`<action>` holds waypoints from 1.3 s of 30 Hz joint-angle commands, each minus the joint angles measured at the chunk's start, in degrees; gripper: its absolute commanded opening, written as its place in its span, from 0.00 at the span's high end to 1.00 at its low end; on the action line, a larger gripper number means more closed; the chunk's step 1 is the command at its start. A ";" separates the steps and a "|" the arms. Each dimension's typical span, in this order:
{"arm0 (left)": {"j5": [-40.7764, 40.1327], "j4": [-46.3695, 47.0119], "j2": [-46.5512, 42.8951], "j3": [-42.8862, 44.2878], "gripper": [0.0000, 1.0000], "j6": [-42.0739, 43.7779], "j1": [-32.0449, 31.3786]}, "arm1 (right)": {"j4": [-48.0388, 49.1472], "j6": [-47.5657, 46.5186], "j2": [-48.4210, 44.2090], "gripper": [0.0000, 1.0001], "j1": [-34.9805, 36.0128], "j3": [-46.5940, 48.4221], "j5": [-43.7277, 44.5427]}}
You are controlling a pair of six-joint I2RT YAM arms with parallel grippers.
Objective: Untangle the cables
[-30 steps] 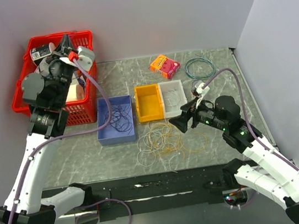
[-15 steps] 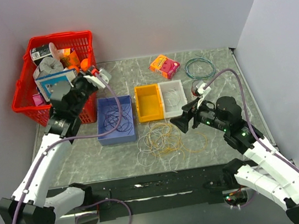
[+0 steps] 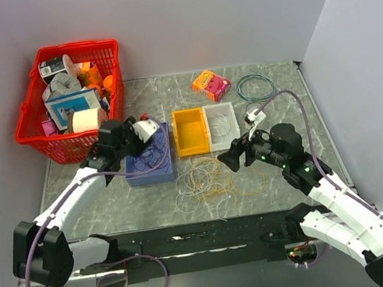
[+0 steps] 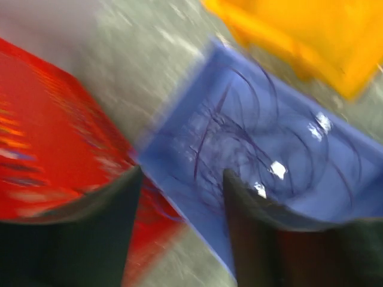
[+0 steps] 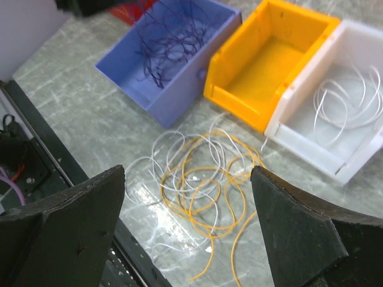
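Observation:
A tangle of yellow-orange and white cables (image 3: 207, 179) lies on the table in front of the bins; it also shows in the right wrist view (image 5: 206, 182). Dark purple cables (image 3: 151, 151) lie in the blue bin (image 3: 139, 174), also seen blurred in the left wrist view (image 4: 251, 149). White cables (image 5: 347, 101) lie in the white bin (image 3: 224, 139). My right gripper (image 3: 227, 160) is open and empty, hovering to the right of the tangle. My left gripper (image 3: 148, 129) is open and empty over the blue bin's far left edge.
A yellow bin (image 3: 190, 131) stands empty between the blue and white bins. A red basket (image 3: 41, 139) full of items is at the back left. A teal coiled wire ring (image 3: 255, 87) and an orange-pink packet (image 3: 210, 84) lie at the back.
My left arm has swung down from the red basket to the blue bin's edge. My right gripper has shifted slightly lower towards the tangle.

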 commanded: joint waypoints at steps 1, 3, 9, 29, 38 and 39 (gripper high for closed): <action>2.61 -4.54 -3.56 -2.75 0.24 -1.51 -0.14 | -1.41 1.38 2.25 0.08 0.14 -1.36 1.75; 6.65 -6.55 -5.33 -2.93 0.13 -0.72 -0.14 | -0.80 2.17 3.91 0.08 0.14 -1.71 2.01; 23.00 -9.55 -12.97 -4.78 0.01 4.38 -0.14 | 5.07 4.54 15.49 0.19 0.32 -2.60 1.41; 11.06 12.41 -26.16 -25.25 0.01 -18.90 -0.23 | 1.76 -4.60 47.16 0.42 7.70 15.59 11.07; 9.12 17.78 -30.29 -31.94 0.01 -26.82 -0.32 | -1.94 -6.53 49.46 0.81 9.63 20.17 11.68; 9.47 17.70 -30.82 -32.55 0.00 -27.34 -0.23 | -2.55 -6.71 48.50 0.84 9.90 20.78 11.68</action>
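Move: For my right hand, the middle of the yellow-and-white cable tangle lies roughly 2 cm ahead, 9 cm left and 20 cm below. The yellow box is about 20 cm ahead and 10 cm left, the white box 20 cm ahead and 1 cm right. The blue cable, in the blue box, sits almost straight below my left hand, some 3 cm right and 15 cm down; the tangle is 13 cm back and 21 cm right of that hand. I drop my right hand about 18 cm, then swing it forward and left over the tangle's far part, just short of the yellow box. It tips some 25 degrees further down, and the wide-open fingers close most of the way around a white strand. My left hand spreads fully, freeing the blue cable, and backs off about 11 cm towards my base, ending lower and rolled left side down. ##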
